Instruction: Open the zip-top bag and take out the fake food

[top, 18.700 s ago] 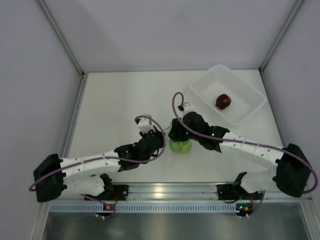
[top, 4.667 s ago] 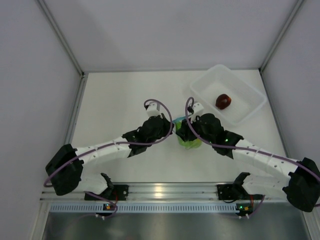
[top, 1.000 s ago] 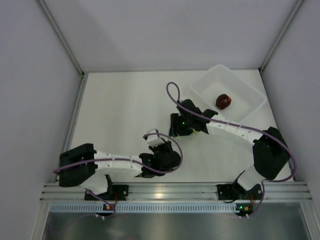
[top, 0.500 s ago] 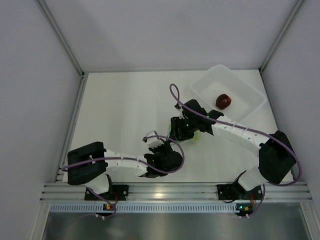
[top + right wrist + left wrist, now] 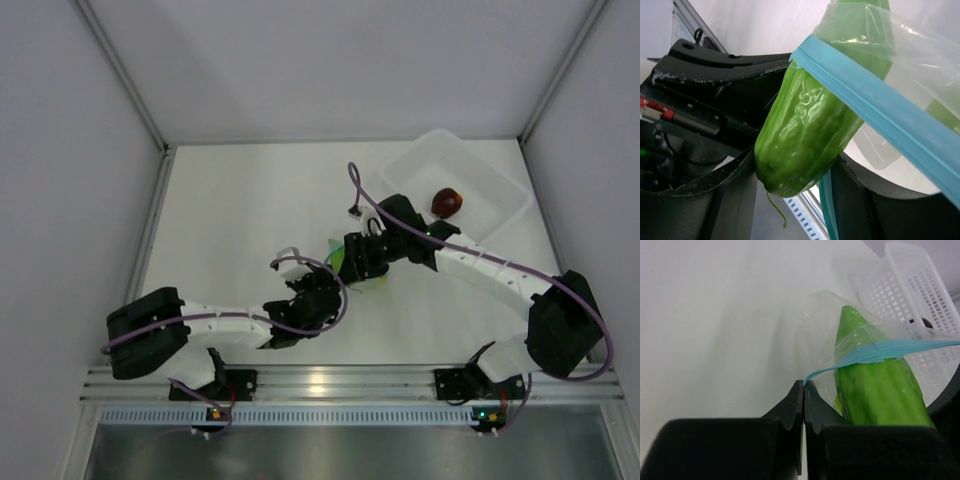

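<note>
The zip-top bag (image 5: 815, 325) hangs between my two grippers, its blue zipper strip (image 5: 875, 107) stretched across the elongated green fake food (image 5: 805, 130). My left gripper (image 5: 804, 384) is shut on the end of the zipper strip. My right gripper (image 5: 795, 162) is shut on the green piece, whose lower end pokes out past the strip. From above, the bag (image 5: 341, 264) sits between the left gripper (image 5: 320, 284) and the right gripper (image 5: 354, 260). A dark red-brown round piece (image 5: 446, 202) lies in the white tray (image 5: 490, 175).
The white latticed tray (image 5: 912, 300) stands at the back right, close behind the right arm. Grey walls enclose the table on three sides. A metal rail (image 5: 330, 382) runs along the near edge by the arm bases.
The left gripper has moved down a little beside the bag. The right gripper has shifted slightly toward the near edge, and the green piece and bag now show between the two.
</note>
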Robot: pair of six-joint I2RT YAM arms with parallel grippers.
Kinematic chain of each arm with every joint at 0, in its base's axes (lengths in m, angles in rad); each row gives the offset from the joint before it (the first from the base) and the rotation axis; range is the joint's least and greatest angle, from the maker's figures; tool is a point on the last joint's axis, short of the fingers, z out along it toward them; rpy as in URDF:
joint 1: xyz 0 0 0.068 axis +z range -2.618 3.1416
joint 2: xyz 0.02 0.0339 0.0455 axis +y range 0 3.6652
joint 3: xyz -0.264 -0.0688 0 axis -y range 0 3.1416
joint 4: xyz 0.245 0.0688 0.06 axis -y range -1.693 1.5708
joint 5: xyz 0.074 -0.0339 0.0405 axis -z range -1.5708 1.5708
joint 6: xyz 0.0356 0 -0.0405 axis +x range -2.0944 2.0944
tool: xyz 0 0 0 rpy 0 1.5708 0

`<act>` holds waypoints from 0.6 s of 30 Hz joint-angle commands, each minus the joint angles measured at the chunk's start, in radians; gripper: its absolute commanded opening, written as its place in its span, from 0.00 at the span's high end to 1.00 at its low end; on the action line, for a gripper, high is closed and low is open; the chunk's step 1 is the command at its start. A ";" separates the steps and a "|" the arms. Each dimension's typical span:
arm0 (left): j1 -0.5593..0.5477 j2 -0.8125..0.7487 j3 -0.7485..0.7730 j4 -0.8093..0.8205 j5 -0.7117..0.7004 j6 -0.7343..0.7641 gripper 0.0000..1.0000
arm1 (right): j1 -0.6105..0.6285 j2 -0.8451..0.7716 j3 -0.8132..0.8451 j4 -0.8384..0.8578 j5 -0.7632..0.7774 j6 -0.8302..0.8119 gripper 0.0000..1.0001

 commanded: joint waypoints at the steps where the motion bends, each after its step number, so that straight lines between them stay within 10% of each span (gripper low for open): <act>1: 0.100 -0.051 -0.081 0.048 0.019 0.171 1.00 | -0.032 -0.056 0.045 -0.051 -0.193 -0.073 0.98; 18: 0.154 -0.246 -0.262 0.456 0.251 0.546 1.00 | -0.067 0.001 0.005 0.371 -0.163 0.364 1.00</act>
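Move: The left hand already pinches one end of the bag's blue zip, and the green pepper's middle lies about 4 cm ahead of it, 5 cm to its right and 1 cm down. From the right hand, which already grips the pepper's stem end, that pinched zip corner is some 5 cm left and 1 cm ahead, the pepper's middle about 4 cm left, 2 cm ahead and 3 cm down. The white basket stands roughly 30 cm right of the right hand, 25 cm ahead and 12 cm below. Both hands raise the bag and pepper together: the left climbs about 5 cm and drifts left, easing forward and then slightly back, while it keeps the zip corner pinched, turns clockwise about 10 degrees and tips its fingertips up. The right, still gripping the pepper with its opening unchanged, rises about 4 cm and shifts 2 cm left, following the left hand as it rolls so that its left-pointing fingers tilt up a little over 10 degrees. ##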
